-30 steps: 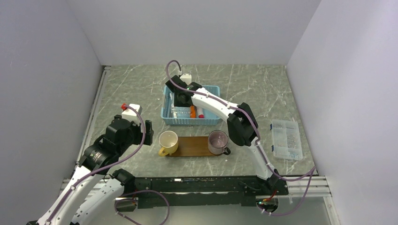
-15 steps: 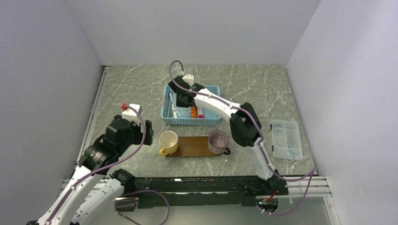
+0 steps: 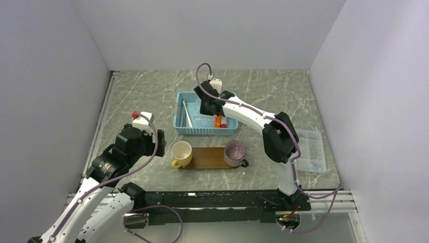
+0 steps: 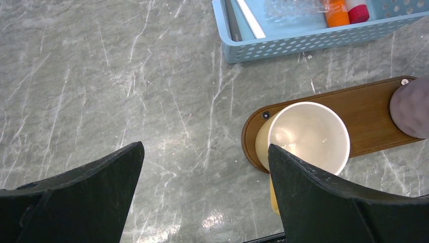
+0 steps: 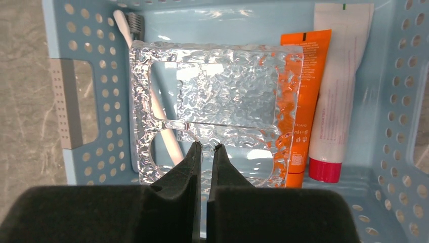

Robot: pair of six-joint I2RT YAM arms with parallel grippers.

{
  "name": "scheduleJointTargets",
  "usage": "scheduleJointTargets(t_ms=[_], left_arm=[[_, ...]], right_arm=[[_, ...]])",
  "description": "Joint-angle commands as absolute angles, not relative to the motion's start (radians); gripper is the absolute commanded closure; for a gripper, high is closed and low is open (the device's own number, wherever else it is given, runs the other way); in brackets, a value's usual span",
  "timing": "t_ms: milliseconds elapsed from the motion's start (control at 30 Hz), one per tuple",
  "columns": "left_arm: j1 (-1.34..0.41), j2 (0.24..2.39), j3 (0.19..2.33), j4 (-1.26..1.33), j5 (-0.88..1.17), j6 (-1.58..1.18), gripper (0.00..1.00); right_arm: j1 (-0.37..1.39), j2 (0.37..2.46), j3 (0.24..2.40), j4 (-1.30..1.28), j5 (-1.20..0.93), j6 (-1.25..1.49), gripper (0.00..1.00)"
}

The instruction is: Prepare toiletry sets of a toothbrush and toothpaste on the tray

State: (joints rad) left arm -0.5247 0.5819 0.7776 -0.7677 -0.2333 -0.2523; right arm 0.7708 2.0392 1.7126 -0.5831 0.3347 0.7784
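Observation:
The dark wooden tray (image 3: 207, 158) (image 4: 369, 116) lies in front of the light-blue basket (image 3: 202, 130) (image 5: 60, 55). In the basket lie a white toothbrush (image 3: 186, 114) (image 4: 250, 20) (image 5: 121, 25) at the left and the orange toothpaste (image 3: 218, 121) (image 4: 335, 11) (image 5: 309, 66) at the right. A clear textured plastic holder (image 5: 217, 86) lies between them, partly over the toothbrush handle. My right gripper (image 3: 206, 109) (image 5: 206, 147) is shut on the holder's thin middle wall. My left gripper (image 3: 158, 143) (image 4: 205, 146) hangs open over bare table left of the tray, holding nothing.
A yellow cup (image 3: 181, 152) (image 4: 308, 136) stands on the tray's left end and a purple-grey cup (image 3: 234, 153) (image 4: 412, 106) on its right end. A white tube with a red cap (image 5: 336, 91) lies beside the toothpaste. A clear lidded box (image 3: 308, 149) sits at the right.
My right gripper closed on the clear holder and shifted right inside the basket, uncovering the toothbrush at the left. The left arm stayed put.

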Motion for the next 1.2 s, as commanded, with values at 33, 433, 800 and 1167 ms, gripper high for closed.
scheduleJointTargets(t_ms=[33,433,800,1167], left_arm=[[-0.52,0.589,0.789,-0.743,-0.237,-0.255,0.01],[-0.52,0.585,0.79,-0.746,-0.243,-0.256,0.01],[-0.52,0.568,0.79,-0.747,-0.255,-0.259,0.01],[-0.52,0.561,0.791,-0.753,-0.257,-0.261,0.01]], right_arm=[[0.762,1.951,1.711,-0.506,0.361,0.773,1.0],[0.765,1.896,1.762,-0.557,0.375,0.727,1.0],[0.812,1.816,1.741,-0.622,0.405,0.693,1.0],[0.916,1.723,1.752,-0.765,0.495,0.709,1.0]])
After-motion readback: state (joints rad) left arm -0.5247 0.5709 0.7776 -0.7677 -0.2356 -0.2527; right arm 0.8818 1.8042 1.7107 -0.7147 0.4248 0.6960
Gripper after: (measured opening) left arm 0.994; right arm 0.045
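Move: The right hand already holds the clear plastic pack, low over the back half of the blue basket. The wooden tray it draws towards has its middle about 15 cm back, 2 cm to the right and some 6 cm lower. On the tray, the yellow mug stands roughly 14 cm back and 9 cm left of this hand, the purple mug 14 cm back and 13 cm right. From the left hand the tray's middle is about 3 cm ahead, 21 cm right and 14 cm down. Keeping its pinch on the near part of the clear pack, the right hand lifts it straight up from the basket, nearly pausing early on. After some 5 cm of climb it also draws back over the basket's near edge towards the wooden tray, ending about 10 cm higher and 5 cm farther back. The fingers stay shut while the wrist tips up slightly and turns a little counter-clockwise. ##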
